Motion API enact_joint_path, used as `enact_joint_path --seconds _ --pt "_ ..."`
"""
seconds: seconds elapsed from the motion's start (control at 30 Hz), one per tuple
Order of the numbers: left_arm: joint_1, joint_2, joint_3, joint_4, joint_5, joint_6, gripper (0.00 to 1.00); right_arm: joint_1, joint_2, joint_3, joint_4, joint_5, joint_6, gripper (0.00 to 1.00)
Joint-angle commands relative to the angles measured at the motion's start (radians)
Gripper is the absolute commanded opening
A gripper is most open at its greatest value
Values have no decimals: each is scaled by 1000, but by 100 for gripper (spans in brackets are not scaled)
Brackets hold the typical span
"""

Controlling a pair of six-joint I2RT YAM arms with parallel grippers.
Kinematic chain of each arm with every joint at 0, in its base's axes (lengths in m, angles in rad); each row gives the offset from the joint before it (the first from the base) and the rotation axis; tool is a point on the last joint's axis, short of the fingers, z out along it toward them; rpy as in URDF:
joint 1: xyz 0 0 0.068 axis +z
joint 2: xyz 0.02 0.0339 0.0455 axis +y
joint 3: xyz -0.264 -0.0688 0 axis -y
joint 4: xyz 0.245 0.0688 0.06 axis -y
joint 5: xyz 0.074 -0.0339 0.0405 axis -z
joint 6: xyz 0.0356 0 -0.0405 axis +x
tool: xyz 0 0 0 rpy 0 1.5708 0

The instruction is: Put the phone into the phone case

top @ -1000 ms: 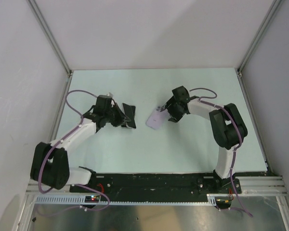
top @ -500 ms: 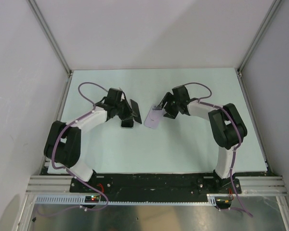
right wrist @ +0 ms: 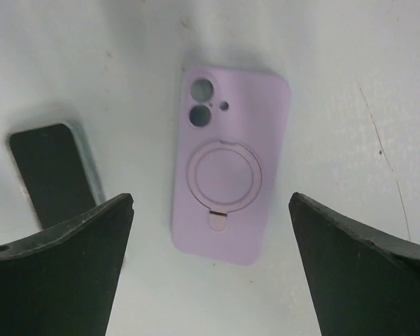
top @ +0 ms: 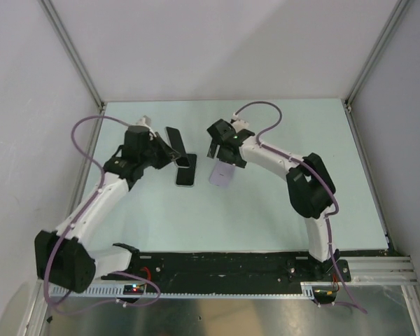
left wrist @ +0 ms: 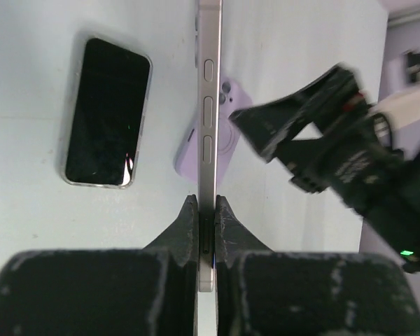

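Observation:
My left gripper (left wrist: 206,201) is shut on the phone (left wrist: 210,126), which it holds edge-on above the table, its silver side with buttons facing the camera. In the top view that gripper (top: 164,148) and the phone (top: 173,136) are left of centre. The lilac phone case (right wrist: 231,168) lies flat with its back up and its ring stand showing. It is also in the top view (top: 222,175) and, partly hidden behind the held phone, in the left wrist view (left wrist: 232,98). My right gripper (right wrist: 211,199) hangs open above the case, a finger on each side, not touching it (top: 221,148).
A second phone (top: 185,170) lies screen-up on the table between the two grippers, just left of the case. It also shows in the left wrist view (left wrist: 105,112) and the right wrist view (right wrist: 52,171). White walls stand around the pale green table (top: 280,203).
My right gripper has swung left to above the case and opened wide. My left gripper has drawn back to the left with the phone still in it.

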Motion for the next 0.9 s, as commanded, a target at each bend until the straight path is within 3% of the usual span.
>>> enact_joint_path --seconds 0.0,0.23,0.87 --pt "57 -113 3 -48 -31 66 0 23 64 57 -151 123 76 99" --pt "106 -184 -3 -70 8 93 0 63 113 108 -178 126 103 99" --pt "117 -193 -20 -70 37 100 0 90 223 180 -212 120 130 99"
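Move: The purple case lies flat, back up, almost straight under the open right hand: about 1 cm back, 1 cm left and 7 cm below. From that hand, the cased phone on the table is some 15 cm left and level with it. The phone in the left hand hovers roughly 15 cm left, 5 cm ahead and 5 cm higher. From the left hand, the case is about 16 cm right, 3 cm back and 12 cm below. Downward by about 6 cm and some 3 cm back, the right hand sinks onto the purple case with fingers kept wide open, pausing midway to edge left, then lowering again; it rolls about 10 degrees, left side down, and ends astride the case's nearer half. The left hand, still pinching the phone, draws about 4 cm left, away from the case, rising and easing back slightly. ##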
